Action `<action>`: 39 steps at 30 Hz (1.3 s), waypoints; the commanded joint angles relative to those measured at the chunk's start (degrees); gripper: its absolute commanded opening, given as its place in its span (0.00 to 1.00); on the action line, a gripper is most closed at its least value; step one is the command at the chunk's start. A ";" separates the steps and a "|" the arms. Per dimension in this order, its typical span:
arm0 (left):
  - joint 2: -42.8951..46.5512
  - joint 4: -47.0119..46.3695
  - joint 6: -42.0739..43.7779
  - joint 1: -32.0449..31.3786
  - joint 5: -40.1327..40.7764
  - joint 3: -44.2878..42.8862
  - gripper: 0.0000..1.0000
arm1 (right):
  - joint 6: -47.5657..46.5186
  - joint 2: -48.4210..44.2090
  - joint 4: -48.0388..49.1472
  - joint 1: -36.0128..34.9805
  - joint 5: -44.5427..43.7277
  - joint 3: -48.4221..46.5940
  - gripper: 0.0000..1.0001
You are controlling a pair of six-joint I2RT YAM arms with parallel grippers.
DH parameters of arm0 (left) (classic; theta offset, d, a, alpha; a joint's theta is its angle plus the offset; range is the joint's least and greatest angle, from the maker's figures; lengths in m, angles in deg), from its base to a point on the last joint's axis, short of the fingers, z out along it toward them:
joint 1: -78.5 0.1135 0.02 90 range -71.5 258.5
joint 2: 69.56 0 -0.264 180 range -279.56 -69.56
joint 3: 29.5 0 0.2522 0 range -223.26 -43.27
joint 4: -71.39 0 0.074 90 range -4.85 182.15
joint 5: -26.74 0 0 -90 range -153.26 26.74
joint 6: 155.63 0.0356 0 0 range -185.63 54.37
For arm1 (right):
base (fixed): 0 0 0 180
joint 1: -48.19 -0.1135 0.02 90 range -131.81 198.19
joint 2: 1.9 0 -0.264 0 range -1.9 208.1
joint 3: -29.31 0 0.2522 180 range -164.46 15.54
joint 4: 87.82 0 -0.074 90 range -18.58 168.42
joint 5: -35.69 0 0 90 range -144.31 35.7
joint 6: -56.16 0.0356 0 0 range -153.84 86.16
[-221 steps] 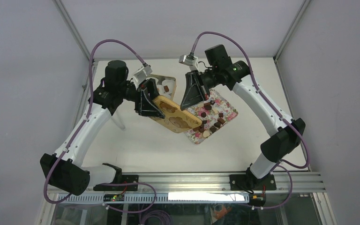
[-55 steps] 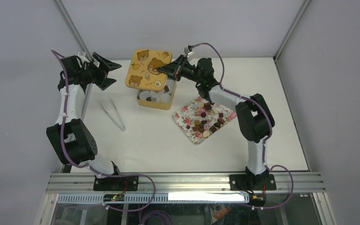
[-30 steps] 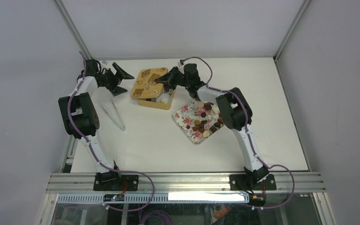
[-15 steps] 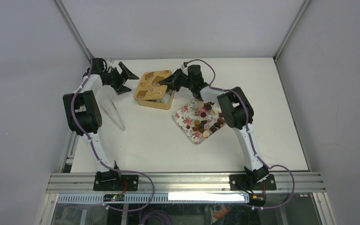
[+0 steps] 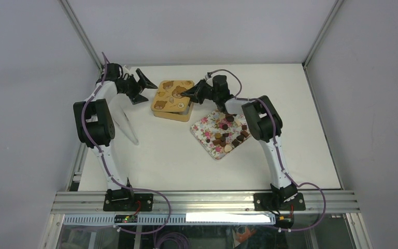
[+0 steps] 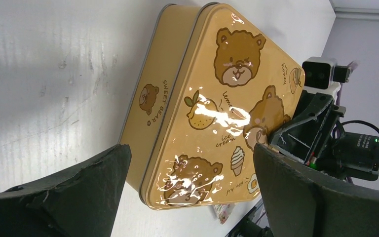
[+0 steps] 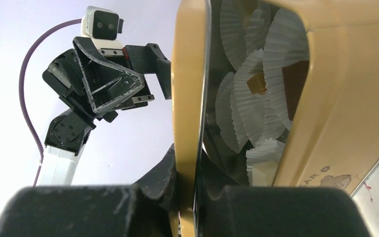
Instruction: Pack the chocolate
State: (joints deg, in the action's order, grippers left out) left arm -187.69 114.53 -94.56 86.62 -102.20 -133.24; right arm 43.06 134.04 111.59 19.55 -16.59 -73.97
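Several pieces of chocolate (image 5: 228, 133) lie on the pink-flowered tray (image 5: 203, 129). A yellow bear tin (image 5: 172, 113) stands left of it, its lid (image 5: 172, 93) lying almost flat on top. My right gripper (image 5: 189, 93) is shut on the lid's right edge (image 7: 190, 98), and the lid stands ajar on that side. Through the gap I see white paper cups (image 7: 242, 103) and a brown chocolate piece (image 7: 296, 84) inside. My left gripper (image 5: 144, 87) is open just left of the tin, its fingers (image 6: 54, 197) wide apart and touching nothing. The lid (image 6: 227, 108) takes up the middle of the left wrist view.
Clear tweezers (image 5: 127, 124) lie on the white table left of the tin, below my left arm. The back wall and frame posts run close behind the tin. Both arms reach far back across the table.
The right gripper has lowered the lid from a steep tilt to almost flat on the tin. My left gripper has moved right, towards the tin, and stayed open.
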 commanded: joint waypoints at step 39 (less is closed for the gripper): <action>-2.49 0.80 2.00 -4.25 1.67 -5.62 0.99 | -26.56 -14.34 -44.54 1.11 -8.99 -6.01 0.69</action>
State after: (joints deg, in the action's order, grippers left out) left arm -189.92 116.35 -93.23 83.13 -100.69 -136.17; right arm 21.12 123.18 73.65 20.35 -22.69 -76.31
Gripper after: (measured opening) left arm 0.991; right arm 0.681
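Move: The right hand still pinches the lid near its right edge; the open tin's middle lies about 4 cm to its left, 3 cm back and 5 cm below. The flowered chocolate tray is some 18 cm right and 15 cm back of that hand, 8 cm lower. From the open left hand the tin's middle is roughly 10 cm right, 3 cm back and 5 cm below; the tongs lie 11 cm left and 13 cm back. Right hand opens, letting go of the lid, dips, then draws right about 4 cm and back, fingers tipping down. ##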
